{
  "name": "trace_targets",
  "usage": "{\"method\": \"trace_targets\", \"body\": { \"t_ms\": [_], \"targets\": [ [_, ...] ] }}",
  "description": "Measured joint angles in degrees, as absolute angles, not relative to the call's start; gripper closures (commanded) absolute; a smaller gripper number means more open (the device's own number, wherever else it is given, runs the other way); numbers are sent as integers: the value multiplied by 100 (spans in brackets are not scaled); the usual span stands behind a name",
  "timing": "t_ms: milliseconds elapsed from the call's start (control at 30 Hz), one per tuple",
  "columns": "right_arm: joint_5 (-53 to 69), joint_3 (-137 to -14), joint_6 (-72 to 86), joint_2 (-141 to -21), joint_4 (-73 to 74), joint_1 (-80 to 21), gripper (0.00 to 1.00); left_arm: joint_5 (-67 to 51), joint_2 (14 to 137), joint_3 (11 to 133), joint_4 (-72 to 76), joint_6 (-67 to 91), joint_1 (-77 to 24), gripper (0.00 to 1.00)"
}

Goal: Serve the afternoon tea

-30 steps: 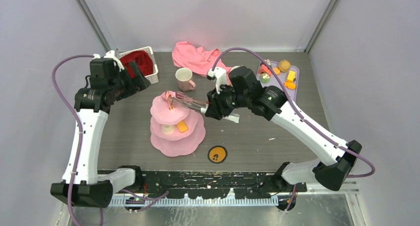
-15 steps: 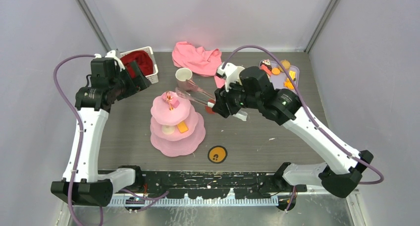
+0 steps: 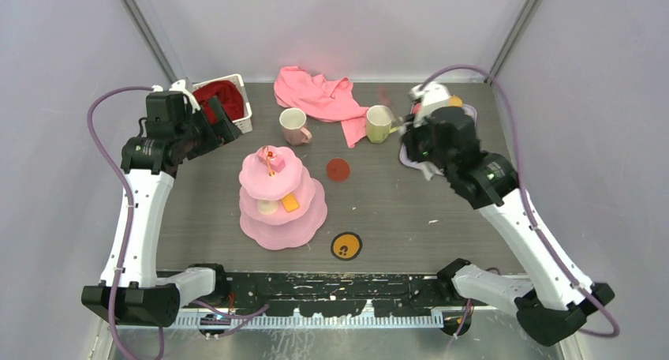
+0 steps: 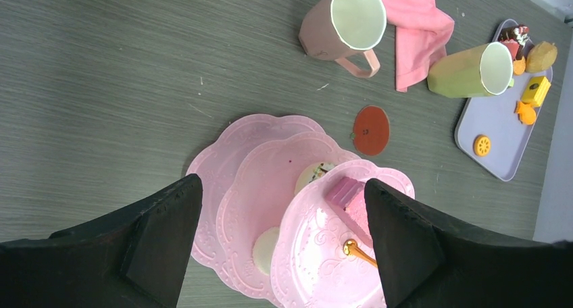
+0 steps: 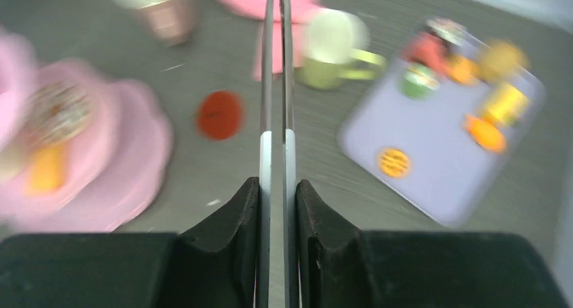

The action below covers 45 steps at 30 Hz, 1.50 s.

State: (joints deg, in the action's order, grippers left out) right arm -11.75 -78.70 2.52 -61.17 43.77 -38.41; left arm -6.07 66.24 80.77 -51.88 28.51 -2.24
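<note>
The pink three-tier cake stand (image 3: 309, 222) stands mid-table. A pink cake slice (image 3: 278, 164) lies on its top tier, and an orange piece (image 3: 291, 202) and a pale round piece (image 3: 268, 207) on the middle one. Behind it are the pale pink mug (image 3: 293, 125) and the yellow-green mug (image 3: 379, 124). My left gripper (image 4: 280, 186) hangs open high above the stand (image 4: 223, 159), nothing between its fingers. My right gripper (image 5: 278, 186) is shut on thin tongs (image 5: 277, 65), whose two blades are pressed together. It is near the green mug (image 5: 331, 48) and the purple tray (image 5: 439, 152) of toy pastries.
A red disc (image 3: 338, 170) lies right of the stand, an orange disc (image 3: 345, 245) near the front edge. The pink cloth (image 3: 315, 91) is bunched at the back, the white basket (image 3: 237, 88) with red cloth at back left. The right arm covers most of the tray.
The right arm has swung right, from the stand's top tier to beside the tray, and the tongs have closed. The pink slice stays on the top tier. The left arm has not moved.
</note>
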Motion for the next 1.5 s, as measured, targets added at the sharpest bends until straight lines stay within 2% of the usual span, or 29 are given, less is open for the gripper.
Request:
{"method": "trace_targets", "body": {
  "t_ms": [133, 200, 267, 400, 600, 767, 1500],
  "targets": [
    [-1450, -7397, 620, -5793, 4235, -1831, 85, -604, 6624, 8077, -5188, 2849, -224, 11],
    [-1468, -7227, 773, -5802, 4224, -1253, 75, -604, 6624, 8077, -5183, 2849, -224, 11],
    [-1380, -7035, 880, -5894, 4167, -1109, 67, -607, 6626, 8077, -5183, 2838, -224, 11],
    [-1090, -6490, 1039, -6292, 3981, -943, 58, -607, 6626, 8077, -5183, 2812, -224, 11],
    [-886, -6086, 1140, -6989, 3800, -757, 49, -609, 6626, 8077, -5183, 2801, -224, 11],
    [-792, -6084, 1225, -7437, 3380, -698, 46, -655, 6639, 8077, -5183, 2801, -224, 11],
    [-1031, -6469, 1245, -9122, 2536, -690, 45, -735, 6729, 8075, -5111, 2801, -224, 11]
  ]
}}
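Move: The right hand holds the closed tongs high. The green macaron on the tray lies about 20 cm ahead of it, 13 cm to its right and 31 cm below. From the macaron, the red piece stands some 5 cm farther out, the yellow round cookie about 11 cm nearer, and the green mug roughly 12 cm to the left and 3 cm nearer. From the left hand the macaron is about 16 cm ahead, 52 cm to the right and 28 cm below. Swinging quickly to its right, about 14 cm, and turning some 30 degrees clockwise, the right hand brings the tongs away from the cake stand. It then sinks about 23 cm while easing forward, the tongs tipping steeper towards the green macaron and spreading as the fingers open partway, still gripping the handles. ##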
